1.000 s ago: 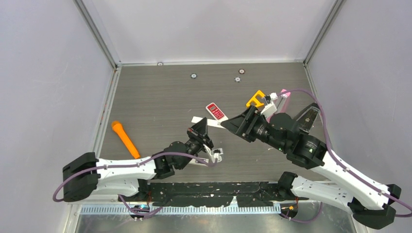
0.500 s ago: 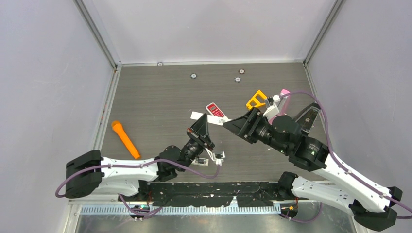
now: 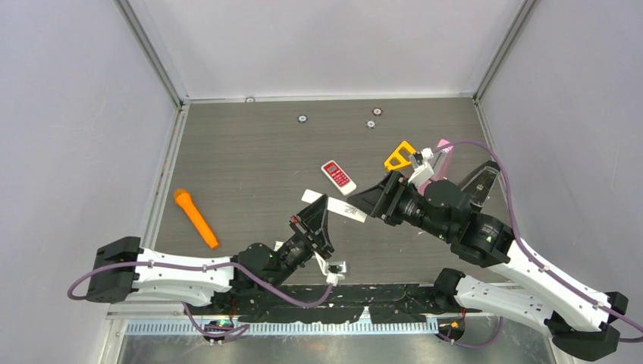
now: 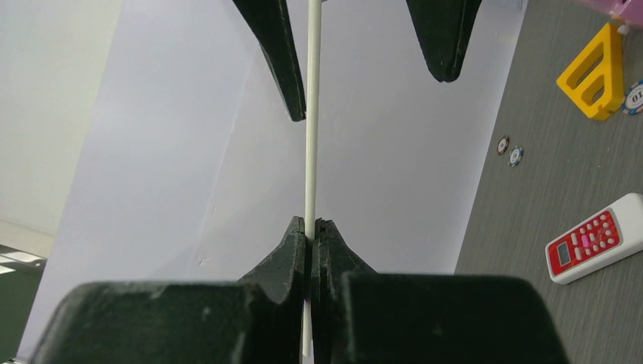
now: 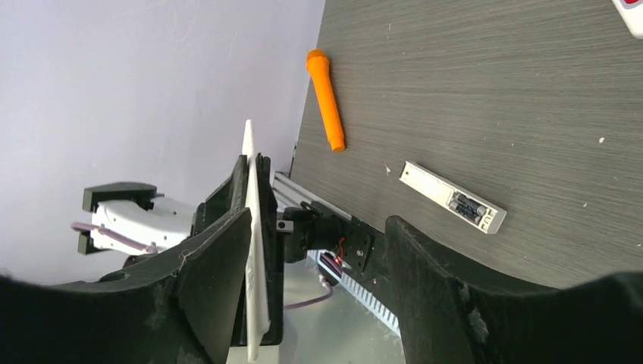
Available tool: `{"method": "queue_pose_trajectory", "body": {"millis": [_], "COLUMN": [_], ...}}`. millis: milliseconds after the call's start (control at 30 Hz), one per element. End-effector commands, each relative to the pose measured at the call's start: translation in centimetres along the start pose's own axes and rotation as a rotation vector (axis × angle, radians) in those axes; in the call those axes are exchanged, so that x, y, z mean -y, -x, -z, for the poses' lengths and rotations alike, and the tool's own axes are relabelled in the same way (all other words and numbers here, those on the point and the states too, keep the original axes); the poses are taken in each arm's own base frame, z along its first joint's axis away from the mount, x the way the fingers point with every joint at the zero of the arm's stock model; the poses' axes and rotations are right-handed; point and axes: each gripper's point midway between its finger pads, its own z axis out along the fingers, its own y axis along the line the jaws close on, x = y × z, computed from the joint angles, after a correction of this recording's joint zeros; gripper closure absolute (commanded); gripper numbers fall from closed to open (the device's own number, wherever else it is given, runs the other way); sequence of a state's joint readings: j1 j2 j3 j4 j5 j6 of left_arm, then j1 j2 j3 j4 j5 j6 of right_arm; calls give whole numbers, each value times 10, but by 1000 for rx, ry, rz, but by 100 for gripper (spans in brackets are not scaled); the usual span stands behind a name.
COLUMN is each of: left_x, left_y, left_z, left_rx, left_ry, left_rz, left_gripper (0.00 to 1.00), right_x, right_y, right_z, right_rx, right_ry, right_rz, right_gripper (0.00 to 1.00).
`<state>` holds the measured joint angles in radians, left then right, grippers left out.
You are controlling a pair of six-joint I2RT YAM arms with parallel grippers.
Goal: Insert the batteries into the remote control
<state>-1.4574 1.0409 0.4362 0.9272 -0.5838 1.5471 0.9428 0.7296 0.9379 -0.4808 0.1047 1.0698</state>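
The white remote lies back-up on the table near its front edge. Its compartment is open, with dark batteries inside. In the top view my left arm mostly covers it. My left gripper is shut on a thin white cover plate, held in the air edge-on; the same gripper and plate show in the top view. My right gripper stands open around the plate's far end. One finger lies against the plate and the other stands well clear.
An orange cone-ended stick lies at the left. A small red-and-white keypad remote sits mid-table. A yellow piece and a pink item lie beside the right arm. Small chips sit near the back wall.
My left arm has drawn back toward the table's front edge, carrying the white plate with it. The right gripper has barely moved, staying open around the plate's end.
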Motion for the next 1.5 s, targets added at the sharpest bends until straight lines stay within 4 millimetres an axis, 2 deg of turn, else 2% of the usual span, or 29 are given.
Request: {"method": "queue_pose_trajectory", "body": {"millis": [0, 100, 200, 267, 367, 500, 600, 667, 767, 833, 967, 1067, 1300, 1333, 1367, 1467], "left_x": [-2, 9, 10, 7, 2, -1, 2, 2, 3, 2, 0, 0, -2, -3, -5, -4], "left_y": [11, 19, 24, 27, 31, 37, 39, 38, 37, 37, 37, 37, 35, 35, 33, 28], "left_z": [9, 17, 23, 25, 28, 30, 31, 32, 33, 32, 32, 32, 30, 29, 29, 28], "left_rx": [42, 75, 96, 109, 128, 148, 155, 151, 146, 145, 143, 141, 123, 116, 104, 61], "left_ry": [-13, -56, -65, -63, -56, -69, -82, -84, -85, -82, -78, -77, -75, -72, -66, -66], "left_rz": [49, 32, 33, 36, 48, 37, 25, 24, 23, 28, 30, 35, 65, 78, 96, 175], "left_gripper": [100, 100, 100, 100, 100, 100, 100, 100, 100, 100, 100, 100, 100, 93, 79, 14], "right_x": [-34, -46, -53, -53, -56, -55, -51, -43, -43, -42, -44, -44, -51, -51, -52, -54], "right_y": [-2, -14, -27, -39, -56, -65, -65, -60, -55, -60, -71, -77, -84, -84, -83, -77], "right_z": [15, 25, 26, 25, 25, 20, 17, 15, 16, 16, 17, 17, 17, 16, 15, 13], "right_rx": [-66, -154, -241, -311, -410, -460, -459, -437, -414, -439, -489, -512, -541, -541, -532, -493], "right_ry": [133, 187, 235, 257, 310, 334, 316, 267, 261, 267, 314, 333, 391, 387, 389, 381], "right_rz": [108, 168, 229, 256, 280, 298, 318, 341, 367, 364, 336, 310, 254, 241, 236, 210], "right_gripper": [30, 30, 32, 36, 48, 54, 53, 47, 42, 45, 56, 72, 94, 94, 95, 95]}}
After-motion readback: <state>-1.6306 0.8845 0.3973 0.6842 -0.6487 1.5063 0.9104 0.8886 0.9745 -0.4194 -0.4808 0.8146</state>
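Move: The battery cover is already in my left fingers. Its middle is about 4 cm left of my right hand and 1 cm nearer me, at hand height, its right part between my open right fingers. From my left hand, the right gripper is some 6 cm right, and the cover's middle 2 cm right and 1 cm back. About 30 cm below, the open remote control lies roughly level with my left hand and 8 cm left; the red-keyed remote is about 25 cm ahead, 3 cm right. I hand the cover across. My left hand keeps its pinch, draws back about 5 cm and sinks 2, then stays. My right hand follows back and left, about 6 and 5 cm, turning some 35 degrees counter-clockwise; its fingers shut near the cover's middle, and only then do my left fingers open and let go. ##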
